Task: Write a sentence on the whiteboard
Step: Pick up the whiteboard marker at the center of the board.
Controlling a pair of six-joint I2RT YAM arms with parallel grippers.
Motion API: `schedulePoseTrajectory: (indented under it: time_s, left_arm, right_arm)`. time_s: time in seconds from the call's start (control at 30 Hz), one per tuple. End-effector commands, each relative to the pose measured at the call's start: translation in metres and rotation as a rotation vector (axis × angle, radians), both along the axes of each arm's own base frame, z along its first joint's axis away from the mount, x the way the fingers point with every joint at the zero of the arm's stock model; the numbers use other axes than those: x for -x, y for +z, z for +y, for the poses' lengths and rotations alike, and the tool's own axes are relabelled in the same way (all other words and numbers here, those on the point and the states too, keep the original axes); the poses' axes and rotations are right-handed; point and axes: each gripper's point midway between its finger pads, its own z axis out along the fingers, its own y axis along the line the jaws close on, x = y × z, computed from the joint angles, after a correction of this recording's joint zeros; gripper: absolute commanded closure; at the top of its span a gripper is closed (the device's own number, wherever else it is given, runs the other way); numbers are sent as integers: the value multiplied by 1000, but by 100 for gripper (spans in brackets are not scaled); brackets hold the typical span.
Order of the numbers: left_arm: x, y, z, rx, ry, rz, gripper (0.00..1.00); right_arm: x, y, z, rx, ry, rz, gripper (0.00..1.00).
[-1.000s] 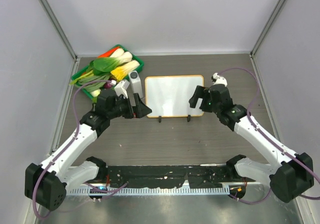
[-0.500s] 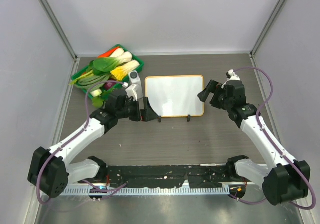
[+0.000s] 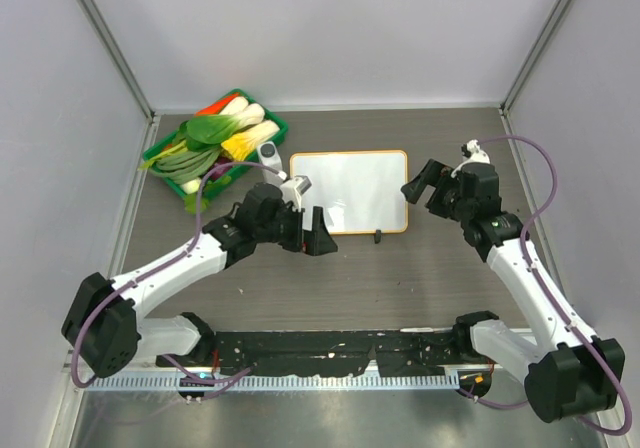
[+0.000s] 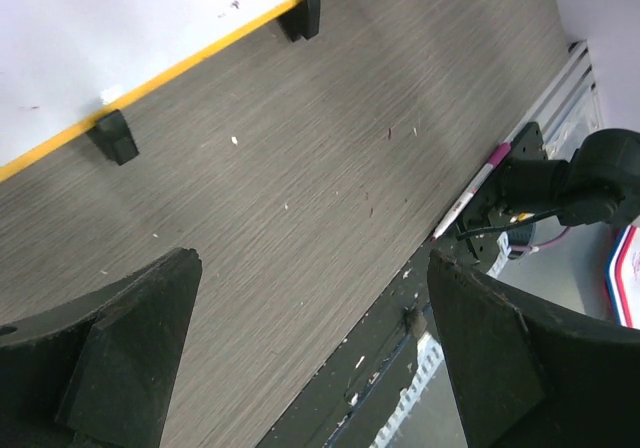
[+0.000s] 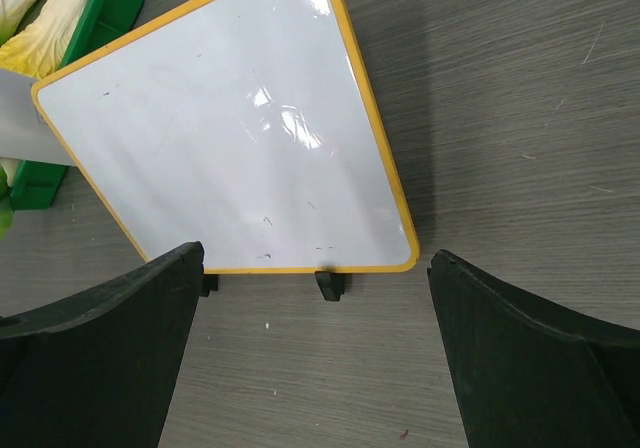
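The whiteboard (image 3: 348, 190) lies flat mid-table, white with an orange frame. Its two black clip feet (image 4: 113, 136) are on the near edge. No sentence shows on it, only a few faint specks (image 5: 265, 220). My left gripper (image 3: 315, 236) hangs open over the board's near-left corner. In its wrist view, that left gripper (image 4: 312, 263) has bare table between its fingers. My right gripper (image 3: 422, 186) is open just right of the board. Seen from the wrist, the right gripper (image 5: 315, 258) frames the near edge and one clip foot (image 5: 330, 284), holding nothing.
A green basket (image 3: 272, 128) of vegetables stands at the back left, just short of the board's far-left corner. A grey-white block (image 3: 268, 156) sits between basket and board. A pink marker (image 4: 470, 193) lies by the right arm's base at the table's near edge.
My left gripper has slid right and nearer, along the board's near edge. My right gripper has drawn back to the right, off the board's right edge. Both stayed open.
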Motion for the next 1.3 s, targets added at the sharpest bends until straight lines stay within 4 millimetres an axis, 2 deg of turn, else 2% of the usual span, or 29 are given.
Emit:
schedulePoseTrajectory:
  time_s: [0.0, 0.47, 0.8, 1.27]
  left_arm:
    - [-2, 15, -24, 8, -49, -81, 0]
    - [45, -5, -80, -64, -191, -117, 0]
    - [93, -18, -125, -103, -343, -184, 0]
    - [141, -54, -178, -235, -548, -354, 5]
  right_arm:
    - [4, 4, -11, 6, -51, -9, 1]
    - [21, -22, -29, 27, -119, 51, 2]
    - [32, -41, -50, 37, -196, 103, 2]
    - [41, -73, -66, -58, -223, 203, 2]
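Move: The whiteboard marker lies at the table's near edge, roughly 15 cm back and 23 cm to the right of the left hand, some 15 cm below it. The whiteboard's middle is about 9 cm ahead and 6 cm to the right of that hand, and its right black clip about 1 cm ahead and 12 cm to the right, both a similar depth below. From the right hand the marker is about 25 cm back, about level sideways and 18 cm below. The left hand sweeps diagonally right and back, about 15 cm each way while sinking some 6 cm, from beside the whiteboard's near edge towards the marker; its wrist swings clockwise by roughly 30 degrees so the wide-open fingers come to point nearly straight to the right and a little more steeply down, still short of the marker and touching nothing. Meanwhile the right hand, open too, draws away from the whiteboard, down and to the right by about 7 cm each and slightly back, turning some 15 degrees clockwise. ##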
